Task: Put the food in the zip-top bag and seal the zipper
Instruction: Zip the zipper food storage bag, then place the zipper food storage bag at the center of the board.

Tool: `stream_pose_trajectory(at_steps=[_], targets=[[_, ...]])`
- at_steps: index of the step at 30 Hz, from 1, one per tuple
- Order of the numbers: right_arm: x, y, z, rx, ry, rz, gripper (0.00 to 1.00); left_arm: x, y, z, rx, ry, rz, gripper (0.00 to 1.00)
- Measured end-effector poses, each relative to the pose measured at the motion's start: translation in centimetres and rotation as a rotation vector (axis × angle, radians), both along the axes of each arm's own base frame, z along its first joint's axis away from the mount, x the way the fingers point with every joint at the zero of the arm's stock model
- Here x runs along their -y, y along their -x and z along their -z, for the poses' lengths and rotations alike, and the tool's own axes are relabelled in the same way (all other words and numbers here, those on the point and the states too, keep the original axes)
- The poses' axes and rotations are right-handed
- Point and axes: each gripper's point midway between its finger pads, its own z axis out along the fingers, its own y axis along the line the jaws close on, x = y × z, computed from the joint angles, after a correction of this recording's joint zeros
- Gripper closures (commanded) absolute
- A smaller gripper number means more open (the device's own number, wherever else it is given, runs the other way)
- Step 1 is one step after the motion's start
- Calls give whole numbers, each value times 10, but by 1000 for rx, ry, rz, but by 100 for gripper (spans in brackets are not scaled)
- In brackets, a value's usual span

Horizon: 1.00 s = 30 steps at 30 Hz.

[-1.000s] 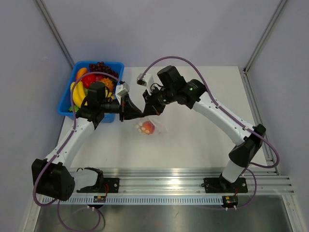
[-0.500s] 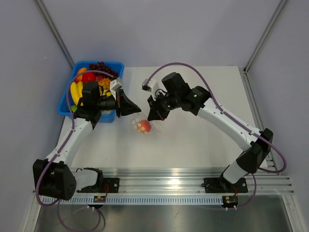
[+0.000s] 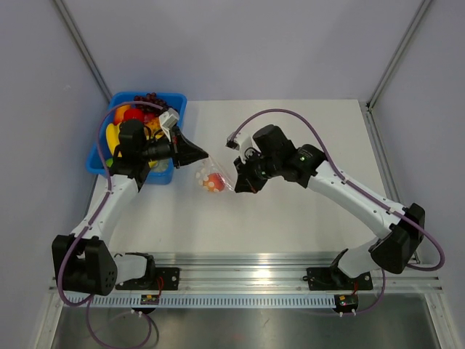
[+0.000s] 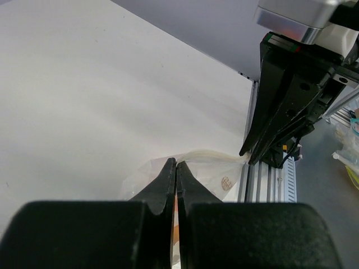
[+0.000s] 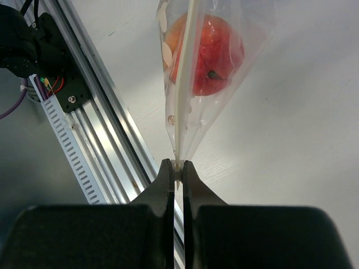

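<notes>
The zip-top bag (image 3: 208,174) hangs stretched between my two grippers, just above the white table. The food (image 3: 213,183), an orange-red fruit, sits inside it and shows clearly in the right wrist view (image 5: 208,51). My left gripper (image 3: 204,155) is shut on the bag's left top corner (image 4: 208,166). My right gripper (image 3: 236,188) is shut on the other end of the zipper (image 5: 185,73), a whitish strip running straight away from its tips (image 5: 177,166). In the left wrist view the right gripper (image 4: 247,156) pinches the far corner.
A blue bin (image 3: 100,160) with bananas (image 3: 112,137), grapes (image 3: 150,97) and other fruit stands at the back left, right behind the left arm. The aluminium rail (image 3: 254,273) with the arm bases runs along the near edge.
The grippers, close together over the bag a second ago, have drawn apart, the left going left and the right going right and nearer. The bag with the fruit now hangs taut between them.
</notes>
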Motion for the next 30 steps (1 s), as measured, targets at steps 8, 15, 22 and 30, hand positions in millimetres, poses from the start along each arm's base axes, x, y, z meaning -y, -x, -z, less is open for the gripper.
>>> stream_pose_trajectory(at_steps=[8,15,22,30], targets=[[5,-5,2,11,2,63,100,0,-5,7,-37,0,-5,100],[21,-25,12,18,94,235,100,-2,-25,2,-47,21,-34,17],[23,-73,14,40,164,400,100,-9,-43,2,-65,8,-130,15],[39,-146,-6,218,289,627,100,-27,-63,-8,-71,-53,-334,16]])
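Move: My closed left fingers pinch the far end of the bag's zip strip; the food storage bag, with the food inside, lies about 5 cm back, 3 cm to the right and some 13 cm below them. The blue basket's middle stands roughly 12 cm ahead, 24 cm left and 20 cm lower. From my right hand, which holds the strip's near end, the bag lies about 3 cm ahead, 8 cm left and 8 cm down; the basket is some 20 cm ahead, 33 cm left and 15 cm lower. I ease my left hand slightly down and forward, then open it wide to let go of the zip strip's far end and carry on forward and a little left, turning counter-clockwise. My right hand keeps its pinch and, after a slow start, speeds up to carry the bag about 14 cm forward and some 4 cm right, swinging clockwise roughly 35 degrees. ##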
